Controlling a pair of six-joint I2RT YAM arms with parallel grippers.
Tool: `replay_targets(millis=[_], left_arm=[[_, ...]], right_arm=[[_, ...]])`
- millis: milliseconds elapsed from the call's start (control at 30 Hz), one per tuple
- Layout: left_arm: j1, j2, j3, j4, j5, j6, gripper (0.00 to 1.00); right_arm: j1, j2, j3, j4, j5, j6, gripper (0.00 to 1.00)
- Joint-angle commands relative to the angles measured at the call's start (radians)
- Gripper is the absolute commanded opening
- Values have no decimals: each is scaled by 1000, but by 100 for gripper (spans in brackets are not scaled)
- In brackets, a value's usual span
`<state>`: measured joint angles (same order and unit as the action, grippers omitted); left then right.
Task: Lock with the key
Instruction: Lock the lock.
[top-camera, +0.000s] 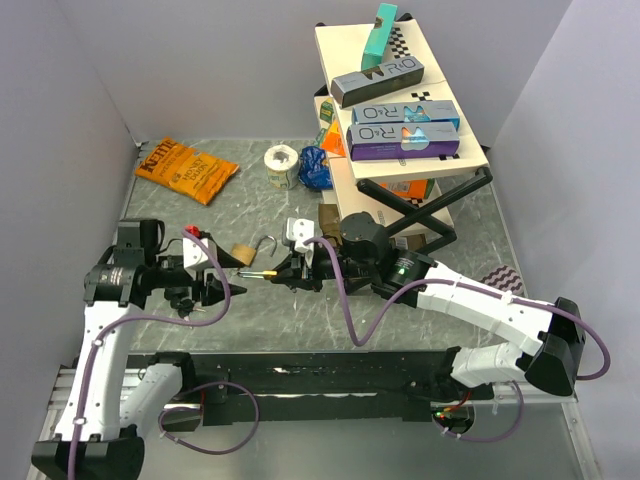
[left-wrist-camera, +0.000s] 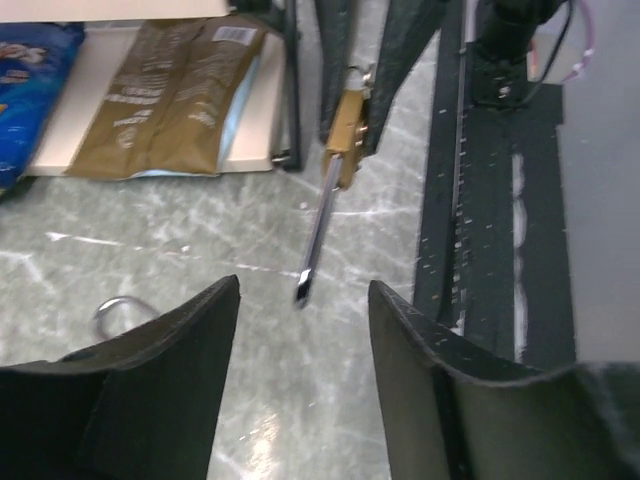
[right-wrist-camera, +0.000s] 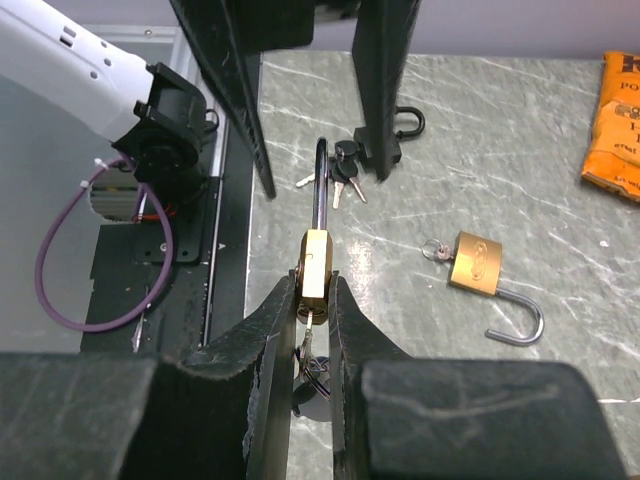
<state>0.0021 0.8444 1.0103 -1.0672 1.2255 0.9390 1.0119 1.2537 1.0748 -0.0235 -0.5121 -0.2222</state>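
My right gripper (right-wrist-camera: 315, 285) is shut on a brass padlock (right-wrist-camera: 314, 262), holding it by its flat sides above the table. Its steel shackle (right-wrist-camera: 321, 190) points toward my left gripper (top-camera: 222, 275). A key (right-wrist-camera: 310, 322) sits in the padlock's bottom, with a ring of keys hanging under it. In the left wrist view the same padlock (left-wrist-camera: 347, 125) faces me, and its shackle tip (left-wrist-camera: 304, 285) hovers just ahead of my left gripper (left-wrist-camera: 305, 290), which is open with nothing between its fingers.
A second brass padlock (right-wrist-camera: 476, 264) lies on the table with its shackle swung open, and loose keys (right-wrist-camera: 345, 172) lie further off. An orange chip bag (top-camera: 187, 168), a white tape roll (top-camera: 281, 160), a blue bag (top-camera: 315, 168) and stacked boxes (top-camera: 390, 110) stand at the back.
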Motion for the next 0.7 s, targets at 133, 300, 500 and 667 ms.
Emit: replay_targets(millis=[133,300,500,667], left_arm=[[-86,-47,-39,188,-1,-210,46],[-105,-42,-36,185,15,-236,25],[-117,-50,-42,184,29,-244,7],[-131,-62,-58,265,23,-344,1]], right_arm=[[5,-31,11,70,-42,-26,0],[7,-36,14,57,-48,-52,0],[16,-37,5,53,-68,-94,0],[22,-33,2,60,-83,-115,0]])
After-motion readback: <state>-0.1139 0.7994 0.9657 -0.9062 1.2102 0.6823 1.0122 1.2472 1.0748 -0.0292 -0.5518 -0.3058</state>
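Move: The small brass lock, held level in the right fingers, has its middle about 4 cm to the left hand's right, level with it fore and aft and roughly 1 cm lower; its long shackle points back at the left fingers. On the table some 20 cm below, a big brass padlock lies about 10 cm ahead, and the black lock with keys about 12 cm to the left and 2 cm ahead. From the right hand the small lock's middle is about 3 cm left. The small lock's shackle gets pinched by the left hand, which eases some 2.5 cm right and back towards it, tipping only slightly, while its half-open fingers shut on the free end from both sides. The right hand keeps its grip on the lock and stays practically in place, turning a few degrees. ##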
